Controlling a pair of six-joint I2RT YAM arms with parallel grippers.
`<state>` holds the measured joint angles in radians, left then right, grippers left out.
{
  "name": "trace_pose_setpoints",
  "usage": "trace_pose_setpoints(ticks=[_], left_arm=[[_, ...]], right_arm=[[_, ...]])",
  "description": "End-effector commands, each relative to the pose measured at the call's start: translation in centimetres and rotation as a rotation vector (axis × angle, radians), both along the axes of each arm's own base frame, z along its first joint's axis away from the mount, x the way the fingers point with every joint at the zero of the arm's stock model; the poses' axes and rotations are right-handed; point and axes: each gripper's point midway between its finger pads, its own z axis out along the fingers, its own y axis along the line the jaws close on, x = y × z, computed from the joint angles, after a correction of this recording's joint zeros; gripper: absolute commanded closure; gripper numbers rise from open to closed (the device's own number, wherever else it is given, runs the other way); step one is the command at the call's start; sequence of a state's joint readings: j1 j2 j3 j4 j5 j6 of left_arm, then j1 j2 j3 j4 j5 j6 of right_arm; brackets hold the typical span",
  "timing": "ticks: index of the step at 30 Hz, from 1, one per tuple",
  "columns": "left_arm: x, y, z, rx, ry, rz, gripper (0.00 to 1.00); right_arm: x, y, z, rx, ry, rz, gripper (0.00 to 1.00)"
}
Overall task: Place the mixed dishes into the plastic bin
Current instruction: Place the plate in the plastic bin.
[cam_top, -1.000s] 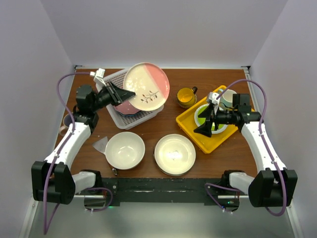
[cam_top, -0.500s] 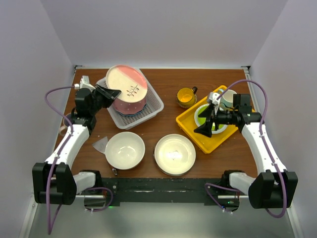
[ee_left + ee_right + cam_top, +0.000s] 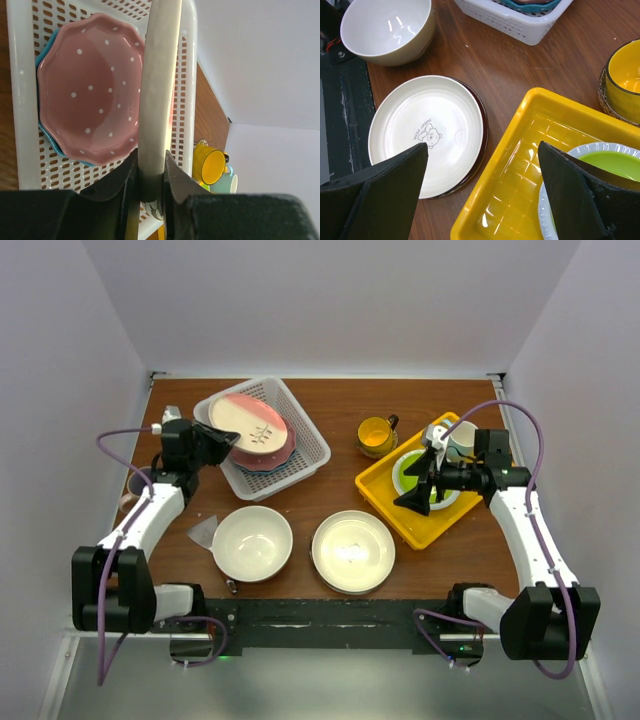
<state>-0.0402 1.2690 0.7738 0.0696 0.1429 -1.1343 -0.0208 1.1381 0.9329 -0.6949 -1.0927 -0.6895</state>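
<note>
The white plastic bin (image 3: 312,447) (image 3: 24,100) stands at the back left. It holds a pink dotted plate (image 3: 278,454) (image 3: 90,95) on a blue plate (image 3: 48,137). My left gripper (image 3: 222,443) (image 3: 150,175) is shut on the rim of the cream-pink plate (image 3: 248,422) (image 3: 159,85), which tilts low over the pink plate. The large cream bowl (image 3: 252,542) (image 3: 387,27) and the white plate on a dark brown plate (image 3: 352,551) (image 3: 427,132) sit near the front. The yellow mug (image 3: 377,434) (image 3: 625,75) stands mid-table. My right gripper (image 3: 420,495) (image 3: 482,185) hangs open over the tray's edge, holding nothing.
A yellow tray (image 3: 400,508) (image 3: 520,165) on the right holds a lime-green plate (image 3: 418,476) (image 3: 610,167) and a white cup (image 3: 460,438). A small translucent piece (image 3: 205,532) lies left of the cream bowl. Walls close in on three sides.
My left arm has swung left and down, carrying the cream-pink plate from nearly flat above the bin to tilted low over the pink plate. The right arm has not moved.
</note>
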Motion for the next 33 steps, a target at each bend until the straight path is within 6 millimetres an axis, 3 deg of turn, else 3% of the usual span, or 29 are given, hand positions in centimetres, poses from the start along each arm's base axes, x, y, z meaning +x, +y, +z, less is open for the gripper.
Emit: trace_pose_setpoints(ticks=[1, 25, 29, 33], left_arm=[[2.2, -0.1, 6.5, -0.051, -0.223, 0.009, 1.0], [3.3, -1.7, 0.2, -0.081, -0.09, -0.075, 1.0], [3.1, -1.7, -0.7, -0.075, -0.059, -0.072, 0.84], [2.9, -1.6, -1.7, -0.057, -0.004, -0.073, 0.74]], right_arm=[[0.2, 0.1, 1.6, 0.018, -0.053, 0.009, 0.04], [0.3, 0.0, 1.6, 0.019, -0.055, 0.004, 0.04], [0.3, 0.0, 1.6, 0.02, -0.052, 0.003, 0.04], [0.4, -0.1, 1.7, 0.02, -0.055, 0.0, 0.04]])
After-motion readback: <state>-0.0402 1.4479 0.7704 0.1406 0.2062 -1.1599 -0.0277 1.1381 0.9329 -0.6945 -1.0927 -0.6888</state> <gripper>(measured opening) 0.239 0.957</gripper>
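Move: My left hand holds the cream-and-pink plate by its left rim, just inside the left wall of the plastic bin. The bin's middle lies about 6 cm to my right, level with me and roughly 8 cm below, with the pink dotted plate inside about 1 cm nearer me. The large bowl sits some 22 cm back and 3 cm right, the brown mug 20 cm left and 9 cm back. From my idle right hand, the bin is about 30 cm left and 12 cm ahead. I lower the plate with my left hand about 5 cm into the bin, towards the pink dotted plate, easing about a centimetre forward and to the right as I go. My fingers tip some 5 to 10 degrees further down and keep their pinch on the rim, and I slow to a stop low over the stack. ##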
